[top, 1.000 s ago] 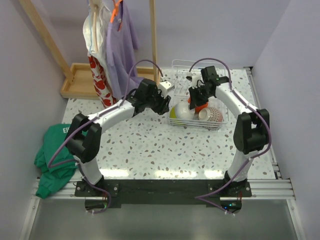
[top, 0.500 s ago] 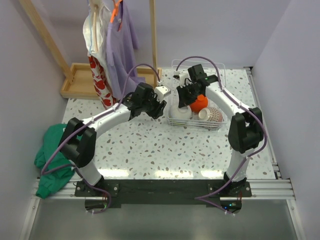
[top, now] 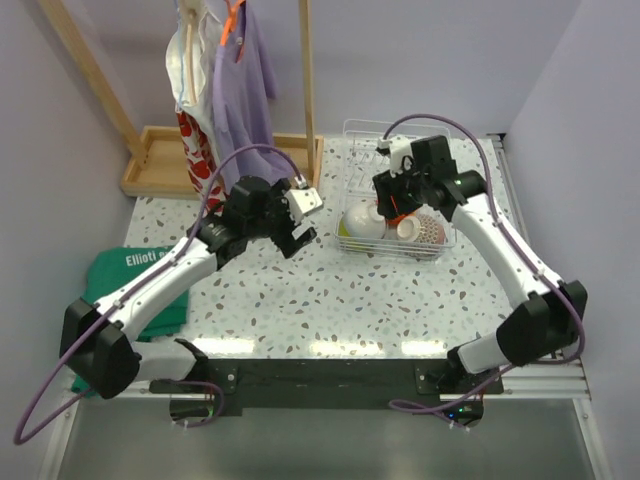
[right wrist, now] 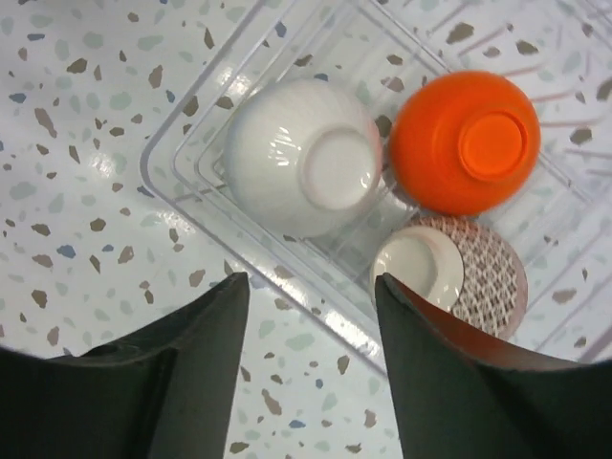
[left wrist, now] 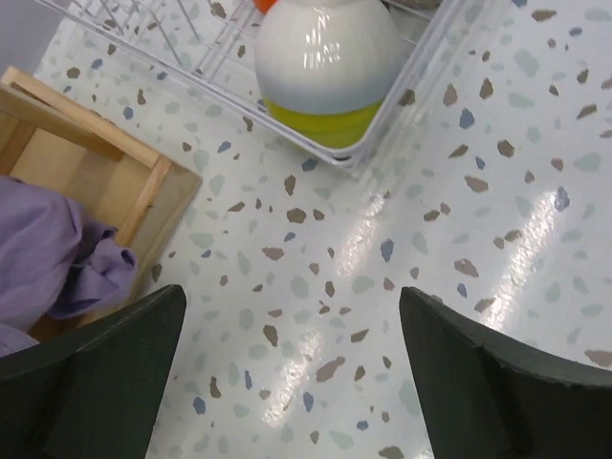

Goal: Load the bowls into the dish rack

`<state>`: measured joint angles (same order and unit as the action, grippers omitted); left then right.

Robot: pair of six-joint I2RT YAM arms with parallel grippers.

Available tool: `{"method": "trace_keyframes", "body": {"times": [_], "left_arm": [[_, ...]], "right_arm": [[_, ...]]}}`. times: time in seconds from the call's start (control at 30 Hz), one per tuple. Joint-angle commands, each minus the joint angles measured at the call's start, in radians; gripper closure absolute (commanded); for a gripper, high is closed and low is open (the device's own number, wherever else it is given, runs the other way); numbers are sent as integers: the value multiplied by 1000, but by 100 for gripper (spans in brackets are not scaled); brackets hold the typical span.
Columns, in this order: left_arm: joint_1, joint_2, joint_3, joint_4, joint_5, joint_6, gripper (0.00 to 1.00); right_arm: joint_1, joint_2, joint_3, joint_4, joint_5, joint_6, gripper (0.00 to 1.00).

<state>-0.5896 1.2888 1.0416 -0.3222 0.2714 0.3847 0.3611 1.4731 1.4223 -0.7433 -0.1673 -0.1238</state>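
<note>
The dish rack (top: pixel 432 150) (right wrist: pixel 191 206) stands at the back right and holds several bowls upside down. A pale bowl (top: pixel 362 222) (left wrist: pixel 325 48) (right wrist: pixel 301 158) sits over a lime green bowl (left wrist: pixel 320 122) at the rack's left end. Beside it lie an orange bowl (right wrist: pixel 466 142) (top: pixel 399 212) and a patterned pinkish bowl (right wrist: pixel 459 273) (top: pixel 427 230). My left gripper (top: pixel 303 232) (left wrist: pixel 292 373) is open over bare table left of the rack. The right gripper (top: pixel 392 205) (right wrist: pixel 311 287) hangs open above the rack's near rim, holding nothing.
A wooden tray (top: pixel 165 160) (left wrist: pixel 105 163) with posts stands at the back left, with hanging clothes (top: pixel 225 90) above it and purple cloth (left wrist: pixel 48 258) over its corner. A green cloth (top: pixel 130 290) lies at the table's left edge.
The right gripper opened and left the pale bowl in the rack, then lifted. My left gripper opened wide and drew back left, away from the rack.
</note>
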Motion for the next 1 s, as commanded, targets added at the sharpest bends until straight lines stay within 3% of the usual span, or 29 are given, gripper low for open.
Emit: {"method": "trace_keyframes", "body": {"times": [0.0, 0.03, 0.07, 0.23, 0.47, 0.73, 0.97], "left_arm": [[5, -78, -66, -110, 65, 114, 0], [7, -92, -77, -127, 66, 127, 0], [8, -123, -101, -142, 61, 163, 0], [22, -197, -192, -186, -15, 243, 0], [131, -288, -277, -196, -34, 240, 0], [327, -371, -359, -107, -73, 122, 0], [405, -402, -393, -58, -52, 43, 0]], "right_arm": [[-30, -109, -104, 32, 139, 67, 29], [-43, -166, -143, 35, 153, 79, 22], [-50, -196, -164, 48, 164, 85, 1], [-59, -407, -304, 128, 284, 114, 1], [-82, -462, -361, 39, 419, 245, 1], [-97, -528, -327, -90, 577, 215, 1], [-100, -603, -358, -110, 638, 167, 1]]}}
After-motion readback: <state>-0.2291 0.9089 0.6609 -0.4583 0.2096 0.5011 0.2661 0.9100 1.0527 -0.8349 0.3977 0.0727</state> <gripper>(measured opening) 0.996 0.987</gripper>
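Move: Both my hands are empty, and the white bowl already lies in the rack, about 4 cm ahead, 6 cm left and 13 cm below my right hand. From that same hand the orange bowl is roughly 9 cm ahead and 3 cm right, and the patterned bowl 2 cm ahead and 10 cm right, both about as low. From my left hand the white bowl lies some 12 cm ahead, 18 cm right and 11 cm down. I back both empty hands away from the loaded rack. My right hand, half open, spreads wide while it swings about 16 cm right and 10 cm back at nearly level height, turning some 35 degrees clockwise, and ends off the rack's near right corner. My left hand, already wide open, first draws back and sinks, then sweeps left over bare table, turning counter-clockwise late. ##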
